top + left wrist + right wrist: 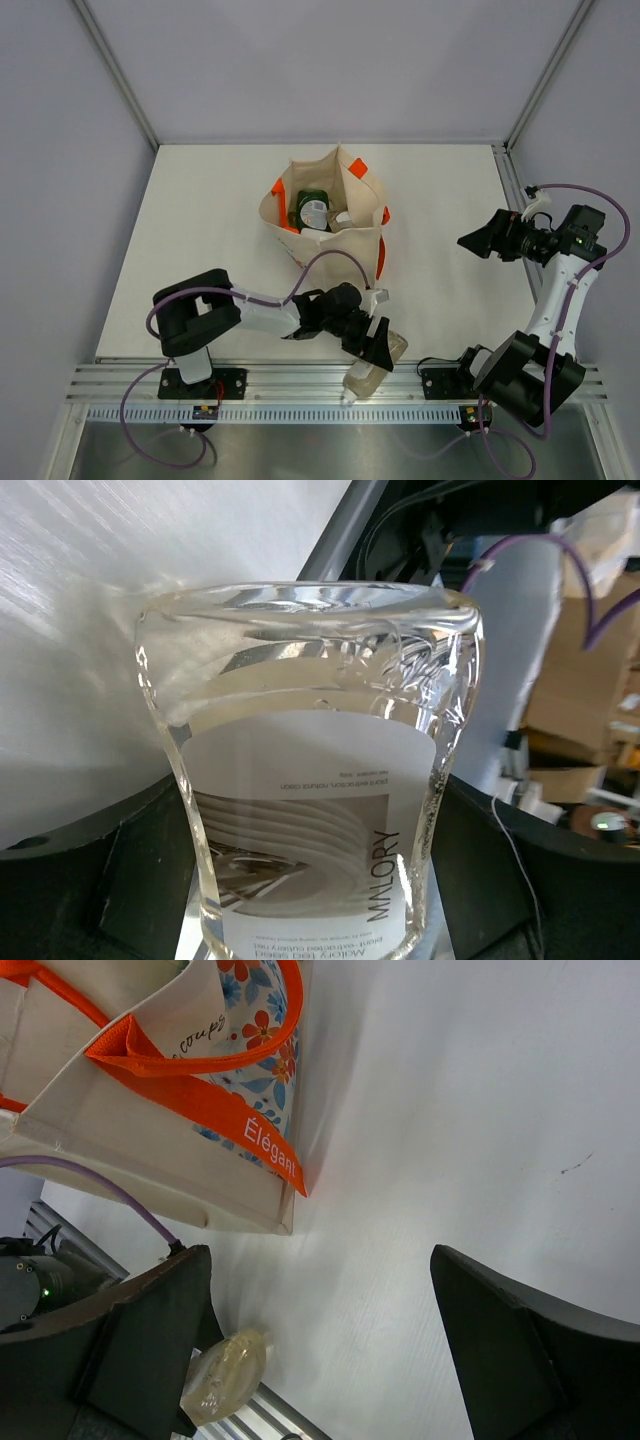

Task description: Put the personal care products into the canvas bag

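A clear beige refill pouch (368,376) hangs over the table's near edge, spout toward the rail. My left gripper (378,345) is shut on it. In the left wrist view the pouch (310,730) fills the gap of that gripper (310,890), with a dark finger (90,880) on each side. The canvas bag (352,238) stands upright at the table's middle, orange handles up, with a green bottle (306,200) and a white bottle (318,214) inside. My right gripper (478,240) hovers open to the bag's right with nothing in it. Its wrist view shows the bag (150,1140), the pouch (225,1375) and the right gripper (320,1350).
An aluminium rail (300,385) runs along the near edge below the pouch. A purple cable (330,258) loops from the left arm past the bag's front. Grey walls enclose the white table (200,230) at the back and sides.
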`<state>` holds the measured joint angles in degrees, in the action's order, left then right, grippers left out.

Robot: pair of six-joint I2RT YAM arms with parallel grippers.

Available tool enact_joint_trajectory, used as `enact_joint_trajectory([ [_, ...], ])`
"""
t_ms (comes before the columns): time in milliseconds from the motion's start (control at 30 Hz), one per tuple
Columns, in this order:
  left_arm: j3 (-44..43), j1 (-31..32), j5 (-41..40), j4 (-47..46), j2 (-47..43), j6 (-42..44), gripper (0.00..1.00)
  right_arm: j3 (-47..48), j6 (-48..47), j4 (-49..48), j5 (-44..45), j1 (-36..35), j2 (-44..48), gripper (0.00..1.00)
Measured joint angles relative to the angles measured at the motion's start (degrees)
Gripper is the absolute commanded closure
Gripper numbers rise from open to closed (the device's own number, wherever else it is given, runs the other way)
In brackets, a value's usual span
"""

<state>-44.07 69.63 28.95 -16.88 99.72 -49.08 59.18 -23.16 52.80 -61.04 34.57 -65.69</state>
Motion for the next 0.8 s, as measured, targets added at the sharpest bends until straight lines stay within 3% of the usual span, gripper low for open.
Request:
enact_joint_trajectory([
  [367,3.6,-2.5,5.9,-20.8,0.0,-14.6,1.00,0.0,0.0,0.0,0.0,0.0,0.0,0.01],
  [633,4.4,-3.3,5.5,-31.7,1.0,-26.6,1.00,0.0,0.0,0.0,0.0,0.0,0.0,0.01],
  [800,2.9,-3.3,4.7,-32.8,1.2,-30.2,1.00,0.0,0.0,0.0,0.0,0.0,0.1,0.00],
])
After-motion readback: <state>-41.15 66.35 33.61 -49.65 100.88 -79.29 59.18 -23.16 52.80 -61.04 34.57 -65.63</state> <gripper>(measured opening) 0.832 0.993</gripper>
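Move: The left hand, already gripping the clear bottle low over the table's front edge, has the canvas bag some 20 cm ahead and 8 cm to its left; the bag's middle is about 9 cm higher. In the bag, the green bottle is roughly 26 cm ahead, 12 cm left and 10 cm up. The right arm's foot is about 18 cm to the right, 3 cm back and 5 cm below. From the idle right hand the bag lies about 27 cm left, 1 cm back and 9 cm lower. Upwards, by about 10 cm, the left hand lifts the clear bottle from the front edge, drifting some 4 cm to the right as it climbs. The wrist turns roughly 30 degrees, bringing the fingers from slanting down to nearly level, pointing to the right; they keep their hold on the bottle throughout. ##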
